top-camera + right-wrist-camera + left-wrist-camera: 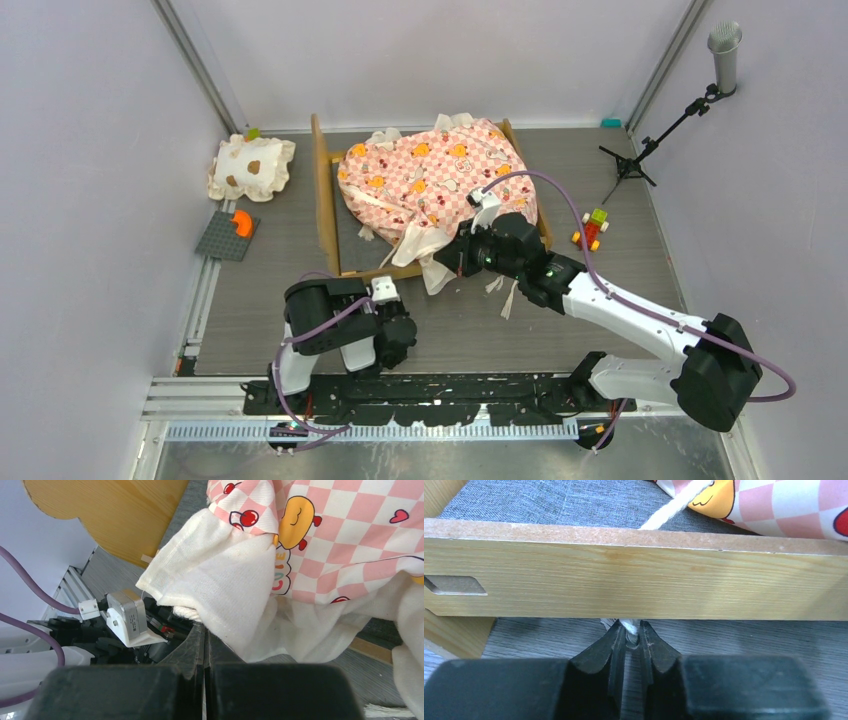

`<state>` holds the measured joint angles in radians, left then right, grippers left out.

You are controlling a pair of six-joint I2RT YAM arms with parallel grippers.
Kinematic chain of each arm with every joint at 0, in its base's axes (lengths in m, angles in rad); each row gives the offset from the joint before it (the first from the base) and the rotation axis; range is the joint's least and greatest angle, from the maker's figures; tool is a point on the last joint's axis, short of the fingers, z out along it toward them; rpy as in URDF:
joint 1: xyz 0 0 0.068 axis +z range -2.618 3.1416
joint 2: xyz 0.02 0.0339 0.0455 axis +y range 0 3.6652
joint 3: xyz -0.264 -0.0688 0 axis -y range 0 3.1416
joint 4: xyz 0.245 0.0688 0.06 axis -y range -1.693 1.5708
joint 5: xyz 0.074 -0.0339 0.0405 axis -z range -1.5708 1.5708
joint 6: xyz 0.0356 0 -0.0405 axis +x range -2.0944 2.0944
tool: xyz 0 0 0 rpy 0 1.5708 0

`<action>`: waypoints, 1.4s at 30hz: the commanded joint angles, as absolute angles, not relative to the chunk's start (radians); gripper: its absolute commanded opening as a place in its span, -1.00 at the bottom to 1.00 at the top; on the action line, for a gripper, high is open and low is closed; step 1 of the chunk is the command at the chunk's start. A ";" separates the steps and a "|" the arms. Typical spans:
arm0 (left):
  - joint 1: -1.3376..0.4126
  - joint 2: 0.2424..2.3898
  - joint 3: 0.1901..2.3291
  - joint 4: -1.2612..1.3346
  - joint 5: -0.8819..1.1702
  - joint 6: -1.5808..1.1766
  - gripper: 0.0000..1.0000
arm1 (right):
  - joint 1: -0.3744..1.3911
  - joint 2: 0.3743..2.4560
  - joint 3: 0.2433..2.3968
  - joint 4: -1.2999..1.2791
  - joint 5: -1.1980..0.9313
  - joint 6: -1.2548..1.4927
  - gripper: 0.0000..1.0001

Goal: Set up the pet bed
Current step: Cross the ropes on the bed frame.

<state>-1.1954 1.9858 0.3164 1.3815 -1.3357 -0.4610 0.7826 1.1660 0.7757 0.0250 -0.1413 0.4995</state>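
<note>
The pet bed's light-wood frame (325, 200) stands mid-table with its headboard on the left. Its pink checkered mattress (440, 175) lies bunched across the frame's right part, leaving the dark base (355, 235) bare beside the headboard. My left gripper (388, 283) sits low against the front rail (634, 575), closing (631, 632) on the end of a white cord (674, 505) that runs over the rail from the mattress. My right gripper (448, 258) is at the mattress's near corner, shut (206, 627) on the edge of the cream ruffle (220, 575).
A cream spotted pillow (250, 167) lies at the back left, and a grey plate with an orange piece (228, 235) lies in front of it. Coloured toy blocks (592, 228) and a tripod stand (650, 140) are on the right. Loose cream ties (510, 295) trail beneath the right wrist.
</note>
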 commanded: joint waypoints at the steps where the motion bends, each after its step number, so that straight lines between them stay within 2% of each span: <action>1: -1.192 1.960 0.292 1.431 -1.395 -0.431 -0.73 | 0.783 1.159 0.822 0.043 -0.152 0.498 -0.98; 5: -1.201 1.920 0.258 1.431 -1.404 -0.431 -1.00 | 0.784 1.157 0.829 0.022 -0.158 0.493 -0.99; 10: -1.249 1.864 0.248 1.431 -1.383 -0.332 -1.00 | 0.783 1.176 0.854 -0.023 -0.202 0.479 -0.98; 19: -1.443 1.736 0.209 1.420 -1.520 -0.194 -1.00 | 0.784 1.243 0.905 -0.041 -0.354 0.494 -0.99; 24: -1.473 1.699 0.199 1.426 -1.574 -0.143 -1.00 | 0.811 1.313 0.952 -0.032 -0.450 0.527 -0.99; 42: -1.479 1.350 0.056 1.431 -1.703 -0.007 -1.00 | 0.991 1.580 1.168 -0.116 -0.376 0.534 -0.99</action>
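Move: The left fingertips are already around the frayed rope end, barely 1 cm ahead, below the bed frame's near rail. The rail there is about 2 cm ahead and 4 cm above; the frame's left corner post is 8 cm left and 2 cm ahead. From the right hand, which already pinches the other rope with the white frill, that frayed end lies some 10 cm left, 2 cm ahead and 16 cm below; the rail passes roughly 4 cm ahead and 12 cm below. Back and up out from under the rail, the left hand draws the frayed rope end once its fingers have shut on it, some 6 cm back and 8 cm up, ending slightly to the left. The right hand, keeping its pinch on rope and frill, swings left about 10 cm and back 6, sinking a little, towards and close over the left fingers, turning some 20 degrees counter-clockwise and tipping down. ##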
